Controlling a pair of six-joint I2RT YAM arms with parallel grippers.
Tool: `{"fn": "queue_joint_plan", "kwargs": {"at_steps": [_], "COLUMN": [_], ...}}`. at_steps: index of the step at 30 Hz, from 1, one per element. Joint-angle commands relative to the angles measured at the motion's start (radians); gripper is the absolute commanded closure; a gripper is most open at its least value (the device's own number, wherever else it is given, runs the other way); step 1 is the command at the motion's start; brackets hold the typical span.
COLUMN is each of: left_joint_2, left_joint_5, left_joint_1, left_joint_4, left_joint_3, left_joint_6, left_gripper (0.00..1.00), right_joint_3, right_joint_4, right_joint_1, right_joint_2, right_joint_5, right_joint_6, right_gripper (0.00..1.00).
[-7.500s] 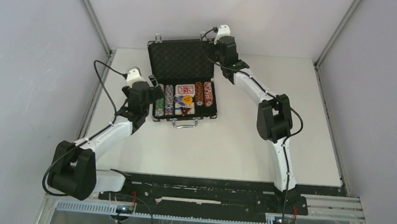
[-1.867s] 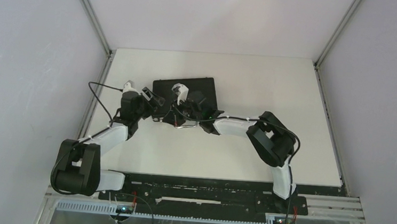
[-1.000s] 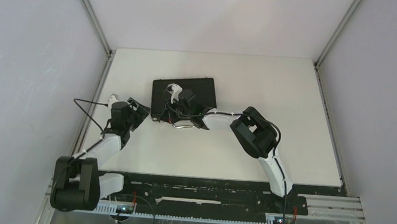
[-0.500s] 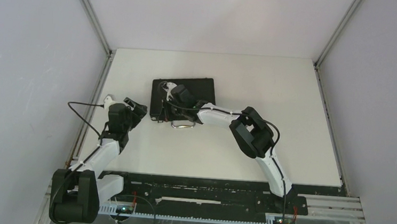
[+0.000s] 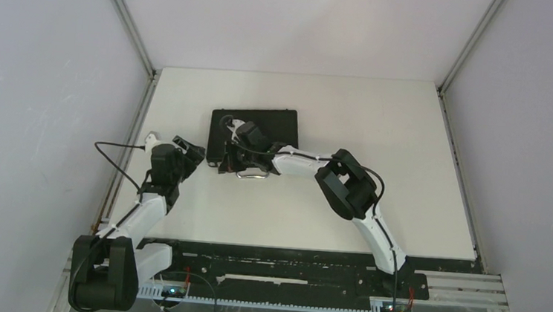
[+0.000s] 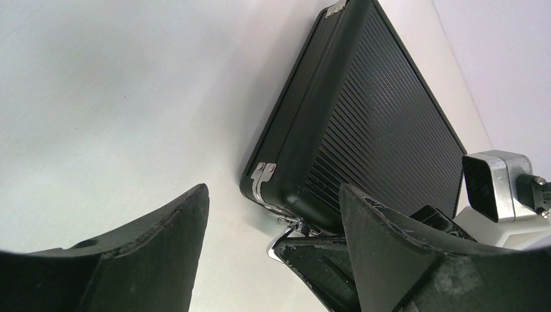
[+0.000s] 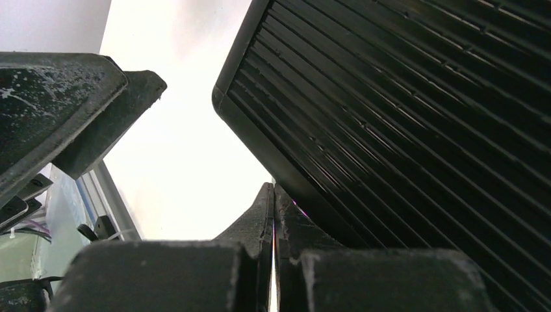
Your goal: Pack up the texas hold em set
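The small black case of the texas hold em set lies closed on the white table, its metal handle toward me. Chips, cards and dice are hidden inside. My right gripper is shut and holds nothing. In the right wrist view its tips press against the edge of the ribbed lid. My left gripper stands open just left of the case's front left corner, not touching it. In the left wrist view the case lies ahead of the left gripper.
The table is bare white, with grey walls on three sides. A metal frame post runs along the left edge. The right arm's forearm stretches across the table from the right of the case. A black rail holds both bases.
The right gripper has slid a little left along the case front and the case has shifted slightly left with it. The left arm's elbow has drawn back toward its base.
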Motion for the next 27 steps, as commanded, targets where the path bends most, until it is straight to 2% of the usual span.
{"fn": "queue_joint_plan", "kwargs": {"at_steps": [1,7,13,17,19,20,21,23,27], "left_joint_2": [-0.005,-0.03,-0.087,-0.118,-0.134,-0.137,-0.138,-0.141,-0.184], "left_joint_5": [0.016,0.04,0.025,0.053,0.023,-0.006,-0.04,-0.09,-0.124], "left_joint_1": [-0.001,-0.002,-0.041,-0.101,-0.157,-0.191,-0.225,-0.287,-0.325], "left_joint_4": [0.035,0.06,0.068,0.106,0.091,0.061,0.029,-0.027,-0.043], "left_joint_3": [-0.017,-0.023,-0.03,-0.022,0.004,0.036,0.065,0.107,0.097], "left_joint_6": [0.0,0.003,0.043,0.101,0.132,0.148,0.165,0.2,0.223], "left_gripper": [0.22,0.22,0.22,0.22,0.18,0.15,0.1,0.04,0.0], "right_joint_3": [-0.139,-0.386,-0.47,-0.633,-0.725,-0.773,-0.818,-0.923,-1.062], "right_joint_4": [-0.077,0.147,0.237,0.307,0.333,0.338,0.343,0.344,0.272], "right_joint_1": [0.036,0.075,0.088,0.056,0.024,0.006,-0.017,-0.068,-0.202], "right_joint_2": [0.019,-0.305,-0.454,-0.576,-0.648,-0.684,-0.724,-0.804,-1.015], "right_joint_5": [0.057,0.078,0.105,0.164,0.198,0.222,0.258,0.319,0.387], "right_joint_6": [-0.007,-0.094,-0.101,-0.083,-0.071,-0.066,-0.062,-0.051,-0.05], "right_gripper": [1.0,1.0,1.0,1.0,1.0,0.95,0.85,0.58,0.41]}}
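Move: My right hand's shut fingertips are at the closed case's left latch. From there the right latch is about 17 cm right and 2 cm ahead, the carry handle some 9 cm right and 1 cm back, and the case's middle 8 cm right and 9 cm ahead, all near fingertip height. From my open left hand, the handle lies about 17 cm right, 4 cm back and 6 cm below; the left latch is 8 cm right, 3 cm back and equally low. I bring my right fingertips away from the left latch, drawing back about 8 cm with a slight dip, then lift and sweep right past the handle towards the right latch, ending some 19 cm right, turning clockwise and opening the fingers halfway. My left hand swings about 8 cm right towards the handle while rising 5 cm, turns some 20 degrees clockwise and opens fully. ##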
